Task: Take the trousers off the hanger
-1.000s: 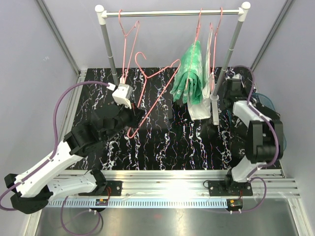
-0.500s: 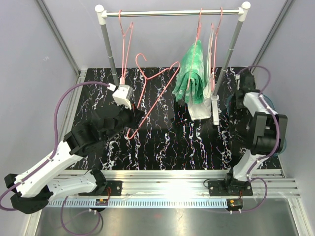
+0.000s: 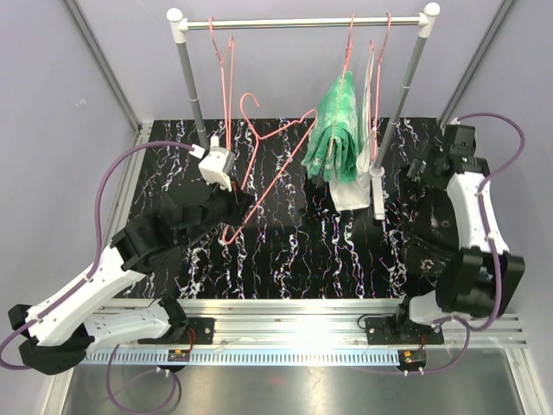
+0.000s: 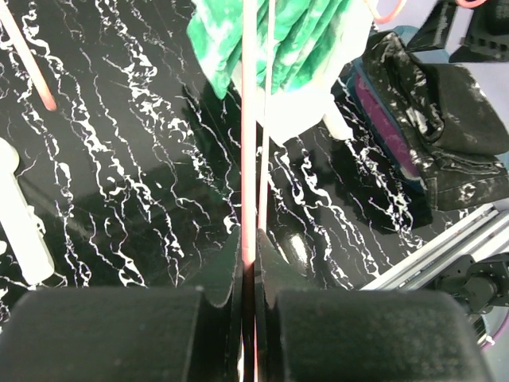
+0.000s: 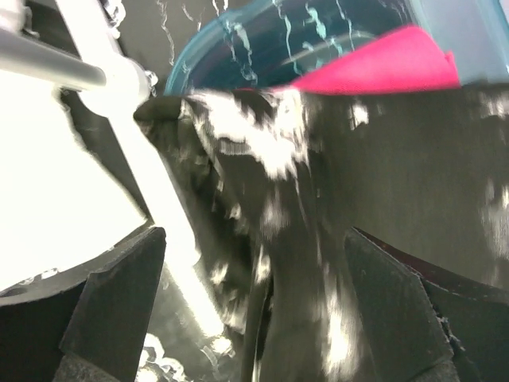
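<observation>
The green-and-white tie-dye trousers [image 3: 337, 130] hang on a pink hanger [image 3: 349, 43] from the rail, and show again in the left wrist view as trousers [image 4: 278, 40]. My left gripper [image 4: 248, 239] is shut on the wire of an empty pink hanger [image 3: 268, 156] held high over the table. My right gripper [image 5: 253, 232] is open above the black marbled trousers [image 5: 302, 207]. These lie in a teal bin [image 5: 238, 32] on top of the magenta trousers [image 5: 382, 64]. The cloth touches neither right finger.
A rack with a rail [image 3: 302, 23] on two posts stands at the back; its right post [image 3: 393, 121] is close to my right arm. Another empty pink hanger [image 3: 226, 60] hangs at the rail's left end. The bin sits at the table's right edge.
My right gripper has opened and let go of the black marbled trousers over the bin, and the right arm has turned its gripper. The left arm has stayed still.
</observation>
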Tool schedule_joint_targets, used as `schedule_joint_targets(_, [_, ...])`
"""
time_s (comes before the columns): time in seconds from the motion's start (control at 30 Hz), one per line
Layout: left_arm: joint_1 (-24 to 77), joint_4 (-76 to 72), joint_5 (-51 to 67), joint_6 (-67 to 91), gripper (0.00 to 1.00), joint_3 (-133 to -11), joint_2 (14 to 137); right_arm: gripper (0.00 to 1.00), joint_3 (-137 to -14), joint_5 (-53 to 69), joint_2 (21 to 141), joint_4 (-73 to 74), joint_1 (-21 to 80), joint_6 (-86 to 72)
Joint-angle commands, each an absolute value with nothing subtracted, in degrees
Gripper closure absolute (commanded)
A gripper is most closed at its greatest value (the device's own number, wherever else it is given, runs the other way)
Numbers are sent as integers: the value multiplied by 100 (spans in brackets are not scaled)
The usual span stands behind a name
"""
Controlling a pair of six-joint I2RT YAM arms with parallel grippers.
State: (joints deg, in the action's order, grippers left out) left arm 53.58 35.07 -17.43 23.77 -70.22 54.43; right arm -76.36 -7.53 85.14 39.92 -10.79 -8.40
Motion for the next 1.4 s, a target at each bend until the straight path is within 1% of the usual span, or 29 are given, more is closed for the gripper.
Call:
schedule_joint_targets(0.0, [5335,3366,-1556,2312,100,-7382,5467,1,-7095,-607,7859,4553,-1081,-1529])
schedule_joint_targets(0.1, [5335,3436,-1494,2320,100,-7470,5484,1,-6374,-387,7576,4456,-1081,-1398])
schedule_joint_targets(0.2, [5335,3463,-1415,2329,100,-7497,5449,2,-6205,-185,7778,4683,-1081,-985])
schedule_joint_targets(0.27, [5335,3472,-1406,2329,100,-7497,5414,5,-6257,-263,7936,4746,-1081,-844])
schedule_joint_targets(0.33, [5335,3515,-1389,2329,100,-7506,5396,12,-6319,-185,8068,4799,-1081,-756])
schedule_joint_targets(0.37, [5335,3533,-1389,2329,100,-7515,5379,17,-6424,-167,8277,4834,-1081,-730])
schedule_joint_targets(0.4, [5335,3542,-1389,2329,100,-7497,5344,36,-6468,-245,8384,4930,-1081,-695])
schedule_joint_targets(0.43, [5335,3559,-1406,2320,100,-7497,5318,44,-6521,-255,8480,4974,-1081,-642])
schedule_joint_targets(0.5, [5335,3586,-1468,2294,100,-7462,5256,64,-6635,-255,8648,5044,-1081,-598])
schedule_joint_targets(0.6, [5335,3656,-1520,2233,100,-7453,5230,70,-6723,-360,8710,5010,-1081,-423])
schedule_joint_targets(0.63, [5335,3656,-1521,2215,100,-7453,5212,75,-6758,-413,8745,5053,-1081,-317])
schedule_joint_targets(0.67, [5335,3656,-1538,2197,100,-7453,5203,78,-6889,-535,8858,5097,-1081,-264])
schedule_joint_targets(0.7, [5335,3656,-1547,2189,100,-7453,5203,87,-6952,-606,8920,5219,-1081,-159])
schedule_joint_targets(0.73, [5335,3665,-1556,2162,100,-7462,5203,94,-7030,-702,8973,5264,-1081,-97])
schedule_joint_targets(0.83, [5335,3639,-1564,2136,100,-7453,5203,100,-7286,-1194,9140,5335,-1072,454])
schedule_joint_targets(0.87, [5335,3621,-1591,2136,100,-7444,5203,100,-7338,-1326,9193,5318,-1072,561])
schedule_joint_targets(0.9, [5335,3578,-1591,2136,100,-7418,5221,100,-7339,-1440,9193,5169,-1072,780])
schedule_joint_targets(1.0, [5335,3507,-1573,2162,100,-7392,5238,100,-7059,-1125,9158,4801,-1055,1194])
schedule_joint_targets(1.2, [5335,3375,-1617,2153,100,-7313,5247,100,-6768,-1950,9343,4273,-748,2238])
schedule_joint_targets(1.33, [5335,3243,-1626,2162,100,-7277,5256,100,-6750,-2057,9141,3684,-738,3154])
schedule_joint_targets(1.37, [5335,3226,-1600,2171,100,-7277,5265,100,-6776,-1900,9071,3570,-764,3321])
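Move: The black trousers I go for lie heaped over the basket: from my right hand their middle is about 8 cm back, 3 cm to the right and 11 cm down. The basket and the pink trousers in it sit under them, also some 8 cm back and 4 cm right, 13 to 15 cm down. The rack's white foot stands level with my hand, 13 cm left and 16 cm below. From my left hand the black trousers lie roughly 48 cm right, 6 cm ahead and 25 cm below. With my right fingers wide open I draw back about 8 cm and drop as far onto the black trousers, close to the basket's left rim, then pinch their cloth. Keeping that hold, I tip my fingers some 30 degrees towards straight down and turn the wrist about as much counter-clockwise, easing a little to the right and slightly lower. ##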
